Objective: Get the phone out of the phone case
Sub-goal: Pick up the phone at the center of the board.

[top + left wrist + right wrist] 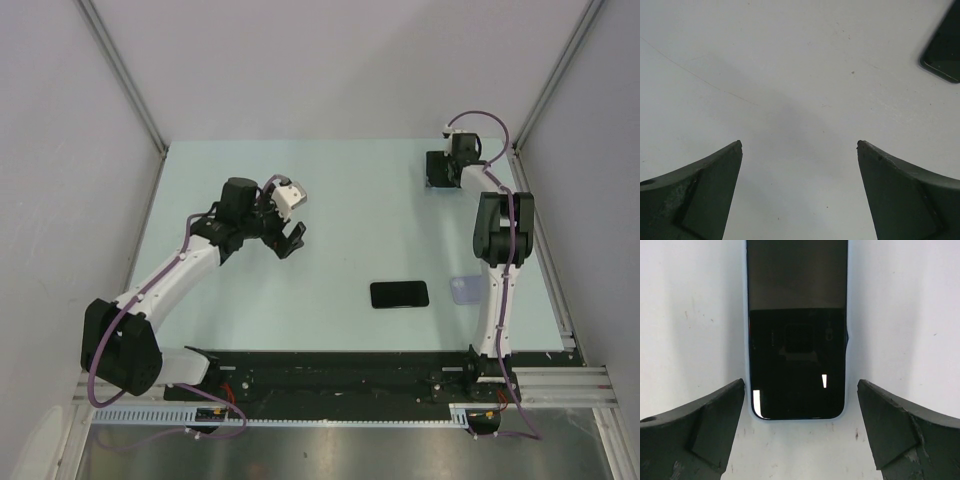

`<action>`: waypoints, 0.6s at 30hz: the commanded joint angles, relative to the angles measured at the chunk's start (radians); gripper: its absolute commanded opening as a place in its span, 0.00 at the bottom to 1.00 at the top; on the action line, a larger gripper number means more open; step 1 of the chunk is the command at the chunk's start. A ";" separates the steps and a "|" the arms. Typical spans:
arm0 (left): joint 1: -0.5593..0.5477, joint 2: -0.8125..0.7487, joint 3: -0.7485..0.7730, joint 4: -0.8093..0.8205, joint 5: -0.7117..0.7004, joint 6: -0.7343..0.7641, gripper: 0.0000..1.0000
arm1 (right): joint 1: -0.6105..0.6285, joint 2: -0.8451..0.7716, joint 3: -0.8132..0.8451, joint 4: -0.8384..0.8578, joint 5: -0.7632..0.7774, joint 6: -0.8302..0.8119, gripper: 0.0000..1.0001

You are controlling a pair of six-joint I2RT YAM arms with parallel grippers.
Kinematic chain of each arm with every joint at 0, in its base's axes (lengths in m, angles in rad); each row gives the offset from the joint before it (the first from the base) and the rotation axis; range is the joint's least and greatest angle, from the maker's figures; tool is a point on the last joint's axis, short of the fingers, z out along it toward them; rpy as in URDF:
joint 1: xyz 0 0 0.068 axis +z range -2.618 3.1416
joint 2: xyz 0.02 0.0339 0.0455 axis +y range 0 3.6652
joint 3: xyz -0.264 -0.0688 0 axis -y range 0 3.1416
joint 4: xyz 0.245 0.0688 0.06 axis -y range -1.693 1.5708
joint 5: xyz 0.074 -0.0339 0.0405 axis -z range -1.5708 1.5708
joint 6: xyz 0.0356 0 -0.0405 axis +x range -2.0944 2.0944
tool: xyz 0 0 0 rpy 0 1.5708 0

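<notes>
In the right wrist view a black phone (797, 360) in a pale blue phone case (848, 315) lies flat on the table. My right gripper (800, 382) is open, with one fingertip on each side of the phone's near end and nothing gripped. In the top view that gripper (437, 172) is at the back right, and the cased phone cannot be made out beneath it. My left gripper (290, 241) is open over bare table at centre left, with nothing between its fingers (715, 175).
A second black phone (399, 294) lies bare near the front of the table, and its corner (945, 47) shows in the left wrist view. A pale translucent blue flat piece (462, 290) lies beside the right arm (500, 240). Grey walls enclose the table.
</notes>
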State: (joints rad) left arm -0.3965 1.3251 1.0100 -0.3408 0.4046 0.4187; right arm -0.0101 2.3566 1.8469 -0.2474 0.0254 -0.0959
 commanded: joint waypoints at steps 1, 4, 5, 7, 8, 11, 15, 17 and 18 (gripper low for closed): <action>0.005 -0.023 -0.008 0.034 0.042 -0.014 1.00 | 0.004 0.038 0.072 -0.035 0.013 0.021 1.00; 0.005 -0.030 -0.010 0.034 0.046 -0.017 1.00 | 0.004 0.053 0.089 -0.052 0.011 0.019 0.99; 0.005 -0.033 -0.011 0.036 0.048 -0.020 1.00 | 0.004 0.055 0.092 -0.058 0.007 0.021 0.98; 0.005 -0.035 -0.010 0.036 0.051 -0.023 1.00 | 0.006 0.056 0.098 -0.061 -0.008 0.021 0.87; 0.005 -0.035 -0.010 0.036 0.051 -0.023 1.00 | 0.007 0.058 0.103 -0.067 -0.013 0.021 0.83; 0.005 -0.032 -0.007 0.043 0.042 -0.031 1.00 | 0.007 0.061 0.107 -0.078 -0.015 0.016 0.71; 0.007 -0.007 0.010 0.045 0.045 -0.058 1.00 | 0.007 0.053 0.084 -0.076 -0.010 -0.010 0.47; 0.007 0.009 0.024 0.045 0.051 -0.069 1.00 | 0.007 0.046 0.060 -0.070 -0.007 -0.019 0.35; 0.007 0.026 0.038 0.045 0.053 -0.080 1.00 | 0.007 0.029 0.048 -0.066 -0.005 -0.024 0.32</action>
State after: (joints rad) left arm -0.3962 1.3273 1.0096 -0.3187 0.4236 0.3870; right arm -0.0093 2.3924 1.9152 -0.2970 0.0128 -0.0879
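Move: The phone in its case lies lengthwise in front of the right gripper, its middle about 4 cm ahead, centred left to right and 1 cm lower; the open fingers already flank its near end. The bare phone lies roughly 37 cm back and 16 cm left of this gripper, the empty case some 37 cm back and 5 cm right. From the left gripper, the phone in its case is about 31 cm ahead, 44 cm right and 14 cm below. Ease the right gripper about half a centimetre forward at the same low height, keeping its forward-and-down slant. Then close the fingers by roughly a fifth of their opening until both tips pinch the long sides of the phone case, near its near end, and hold there. ##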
